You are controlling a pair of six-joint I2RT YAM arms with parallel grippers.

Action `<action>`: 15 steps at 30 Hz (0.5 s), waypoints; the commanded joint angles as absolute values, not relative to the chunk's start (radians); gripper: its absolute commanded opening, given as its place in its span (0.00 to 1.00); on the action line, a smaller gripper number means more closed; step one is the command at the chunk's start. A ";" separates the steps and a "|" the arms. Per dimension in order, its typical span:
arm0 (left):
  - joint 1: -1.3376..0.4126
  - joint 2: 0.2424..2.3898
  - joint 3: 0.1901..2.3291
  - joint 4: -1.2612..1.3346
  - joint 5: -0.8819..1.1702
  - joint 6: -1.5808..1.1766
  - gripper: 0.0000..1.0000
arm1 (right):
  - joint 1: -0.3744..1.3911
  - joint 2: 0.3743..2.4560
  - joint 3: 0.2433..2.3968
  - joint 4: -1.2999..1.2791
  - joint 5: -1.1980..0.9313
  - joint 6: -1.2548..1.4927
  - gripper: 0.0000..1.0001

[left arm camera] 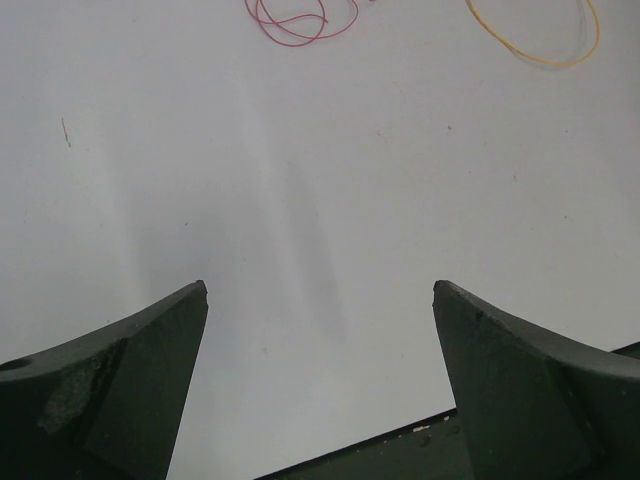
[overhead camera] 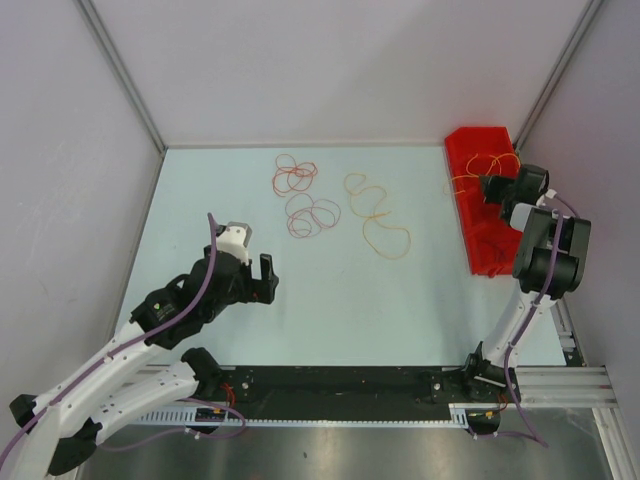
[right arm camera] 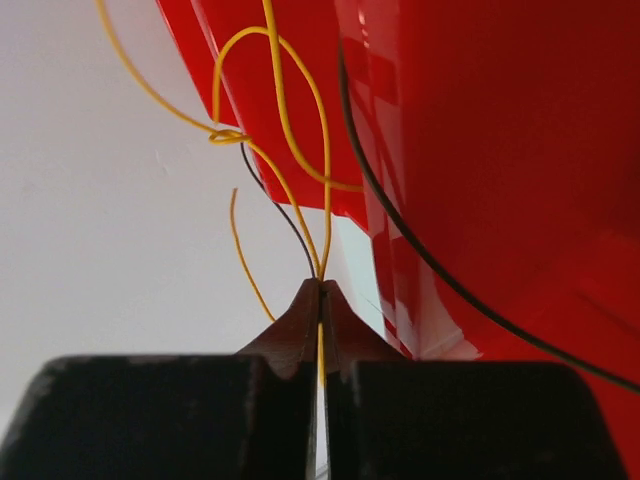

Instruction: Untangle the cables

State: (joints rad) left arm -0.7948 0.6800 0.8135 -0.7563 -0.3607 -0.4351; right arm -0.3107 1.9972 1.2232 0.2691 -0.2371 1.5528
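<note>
Three loose cable bundles lie on the far table: red cables [overhead camera: 295,176], pinkish-brown cables [overhead camera: 312,215] and orange-yellow cables [overhead camera: 377,216]. My right gripper [overhead camera: 490,187] hangs over the red bin [overhead camera: 487,215], shut on a yellow cable [right arm camera: 270,100] and a thin dark cable [right arm camera: 285,215] that rise in knotted loops from its tips [right arm camera: 322,285]. My left gripper [overhead camera: 266,281] stands open over bare table, well short of the bundles. In the left wrist view its jaws [left arm camera: 320,290] are wide apart with nothing between them; red cable [left arm camera: 300,25] and yellow cable [left arm camera: 540,50] show at the top.
The red bin stands along the right edge, beside the grey side wall [overhead camera: 590,120]. A second dark cable [right arm camera: 430,260] runs across the bin's red wall [right arm camera: 500,120]. A black rail [overhead camera: 340,385] crosses the near edge between the arm bases.
</note>
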 commanded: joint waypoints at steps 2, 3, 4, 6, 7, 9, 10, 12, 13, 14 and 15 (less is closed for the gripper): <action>-0.779 0.681 0.811 -0.726 -0.362 -0.417 1.00 | -0.322 2.037 1.250 0.356 -0.261 1.611 0.00; -0.776 0.684 0.811 -0.727 -0.362 -0.417 1.00 | -0.322 2.042 1.265 0.356 -0.264 1.609 0.00; -0.775 0.684 0.811 -0.727 -0.361 -0.417 1.00 | -0.322 2.046 1.267 0.360 -0.267 1.611 0.00; -0.770 0.684 0.811 -0.726 -0.360 -0.417 1.00 | -0.327 2.049 1.267 0.377 -0.271 1.614 0.00; -0.770 0.686 0.811 -0.726 -0.360 -0.417 1.00 | -0.328 2.052 1.267 0.383 -0.278 1.614 0.01; -0.769 0.684 0.811 -0.724 -0.360 -0.417 1.00 | -0.334 2.051 1.267 0.403 -0.298 1.618 0.16; -0.769 0.683 0.811 -0.726 -0.360 -0.417 1.00 | -0.337 2.048 1.269 0.406 -0.302 1.617 0.19; -0.767 0.684 0.811 -0.726 -0.360 -0.417 1.00 | -0.339 2.030 1.267 0.411 -0.316 1.614 0.30; -0.767 0.683 0.811 -0.726 -0.360 -0.417 1.00 | -0.339 2.019 1.269 0.410 -0.319 1.612 0.33; -0.767 0.683 0.811 -0.726 -0.360 -0.417 1.00 | -0.339 1.990 1.267 0.400 -0.319 1.608 0.37; -0.765 0.684 0.811 -0.726 -0.360 -0.417 1.00 | -0.341 1.974 1.269 0.394 -0.319 1.600 0.44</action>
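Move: The right hand, shut on a strand of yellow cable, is low over the red bin; the bin's middle is about level with it, some 4 cm to its right and 7 cm below. A second yellow cable lies on the table some 28 cm to the hand's left and 5 cm nearer the base. From the idle left hand, the bin's middle is roughly 36 cm ahead, 62 cm to the right and 16 cm below. Right hand eases about 1 cm forward and right over the red bin, then opens partway, letting go the yellow cable. ##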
